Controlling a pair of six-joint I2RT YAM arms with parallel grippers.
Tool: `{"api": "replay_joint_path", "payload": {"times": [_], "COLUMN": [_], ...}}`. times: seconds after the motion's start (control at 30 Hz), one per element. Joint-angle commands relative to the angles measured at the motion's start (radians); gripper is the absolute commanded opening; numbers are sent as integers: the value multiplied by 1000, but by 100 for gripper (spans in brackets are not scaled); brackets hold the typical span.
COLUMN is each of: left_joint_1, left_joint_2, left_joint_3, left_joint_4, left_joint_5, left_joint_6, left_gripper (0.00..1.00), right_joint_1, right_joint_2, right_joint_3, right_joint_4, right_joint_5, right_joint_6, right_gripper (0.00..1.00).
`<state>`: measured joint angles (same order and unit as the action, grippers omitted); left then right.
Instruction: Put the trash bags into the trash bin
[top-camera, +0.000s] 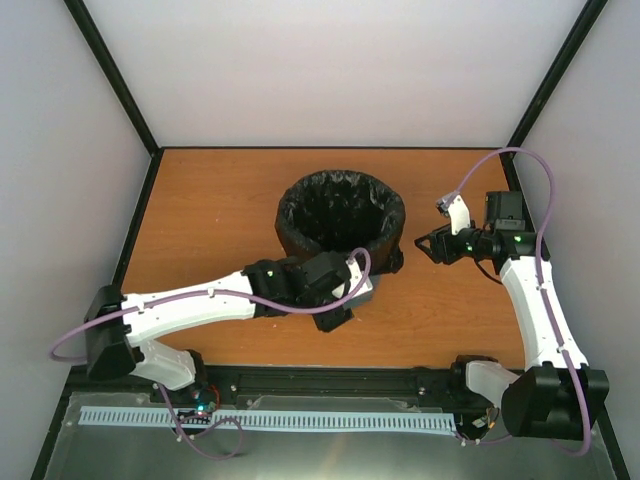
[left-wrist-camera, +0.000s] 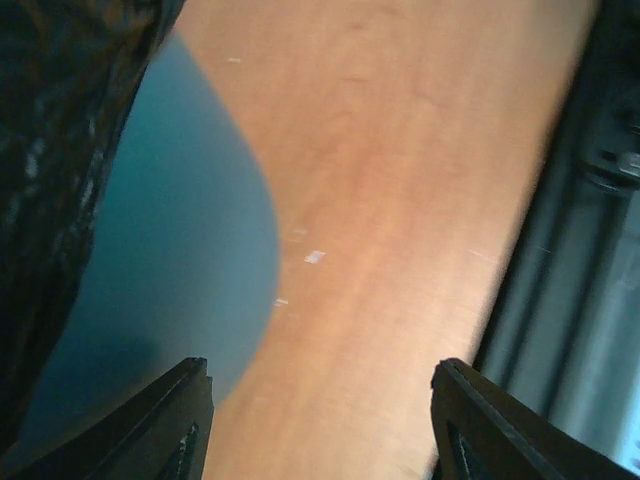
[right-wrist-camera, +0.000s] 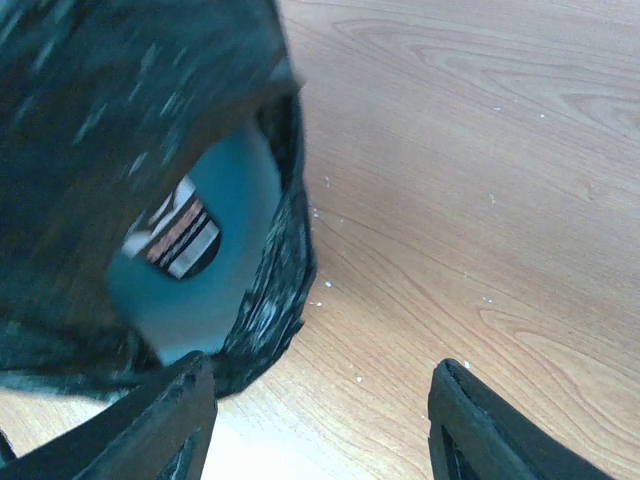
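The trash bag (top-camera: 340, 215) is a glossy black film that lines the round trash bin and folds down over its rim, in the middle of the table. The bin's teal wall (left-wrist-camera: 170, 260) shows below the bag's hem (left-wrist-camera: 60, 150). My left gripper (top-camera: 358, 297) is well above the table at the bin's near side, open, with only bare table between its fingers (left-wrist-camera: 185, 420). My right gripper (top-camera: 422, 245) is open to the right of the bin. In the right wrist view the bag's hanging edge (right-wrist-camera: 270, 300) lies by my left finger (right-wrist-camera: 180, 415), beside the teal wall (right-wrist-camera: 230, 190) with a striped label (right-wrist-camera: 180, 235).
The orange wooden table (top-camera: 200, 210) is bounded by black frame posts and white walls. A dark metal rail (left-wrist-camera: 590, 250) runs along the near edge by the arm bases. A loose flap of the bag (top-camera: 392, 262) hangs at the bin's right side.
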<state>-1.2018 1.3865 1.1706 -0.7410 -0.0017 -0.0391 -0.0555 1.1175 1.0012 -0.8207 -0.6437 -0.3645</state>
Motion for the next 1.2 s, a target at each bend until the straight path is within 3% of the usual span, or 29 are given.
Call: {"api": "replay_joint_path", "payload": {"times": [0.0,0.33,0.5,0.63,0.77,0.8,0.93,1.0,1.17], "left_joint_1": [64,67,23,-30,-15,3,111,196,493], "left_joint_2": [68,65,38,-8,-86,-98,-185,-216,-261], "left_joint_3": [31,25,47,123,248,286,361,364,278], "left_joint_4": [108,116,32,-34,-76,-89,-42,-19,43], "left_joint_5": [-168,-65,176,240,66,20,-195,-276,-258], "left_joint_6": [49,47,89,95,48,35,-11,-46,-95], "left_gripper": [62,63,69,71,79,81,98,100,100], "right_joint_1": [-3,-3,-3,-3,-3,-3,-3,-3,-3], "right_joint_2": [-3,-30,-32,-55,-61,-60,-23,3,37], "right_joint_3": [-1,-17,31,109,164,173,246,280,312], "right_joint_4": [20,22,-21,-49,17,44,110,143,245], "right_joint_5": [-11,-19,-26,-13,81,113,224,276,344], "right_joint_6": [18,15,5,24,146,172,275,324,392], "right_gripper": [59,59,59,61,85,90,93,94,95]}}
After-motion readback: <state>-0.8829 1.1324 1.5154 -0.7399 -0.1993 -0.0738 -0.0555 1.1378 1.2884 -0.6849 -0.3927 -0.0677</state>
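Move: The bag-lined trash bin stands about 18 cm ahead of the left gripper and level with it sideways, its middle some 5 cm lower. The bag's loose flap hangs on the bin's right side, roughly 13 cm ahead, 13 cm to the right and 2 cm below. From the right gripper, the bin's middle lies about 4 cm ahead, 16 cm to the left and 8 cm below. Push the left gripper, half open, about 5 cm forward and slightly down against the bin's near side, then draw it back some 8 cm. Sweep it up about 25 cm, forward and left, swinging the fingers forward and opening fully. Late on, lift the right gripper some 12 cm, forward and right away from the bin, turning it clockwise and opening wide. ##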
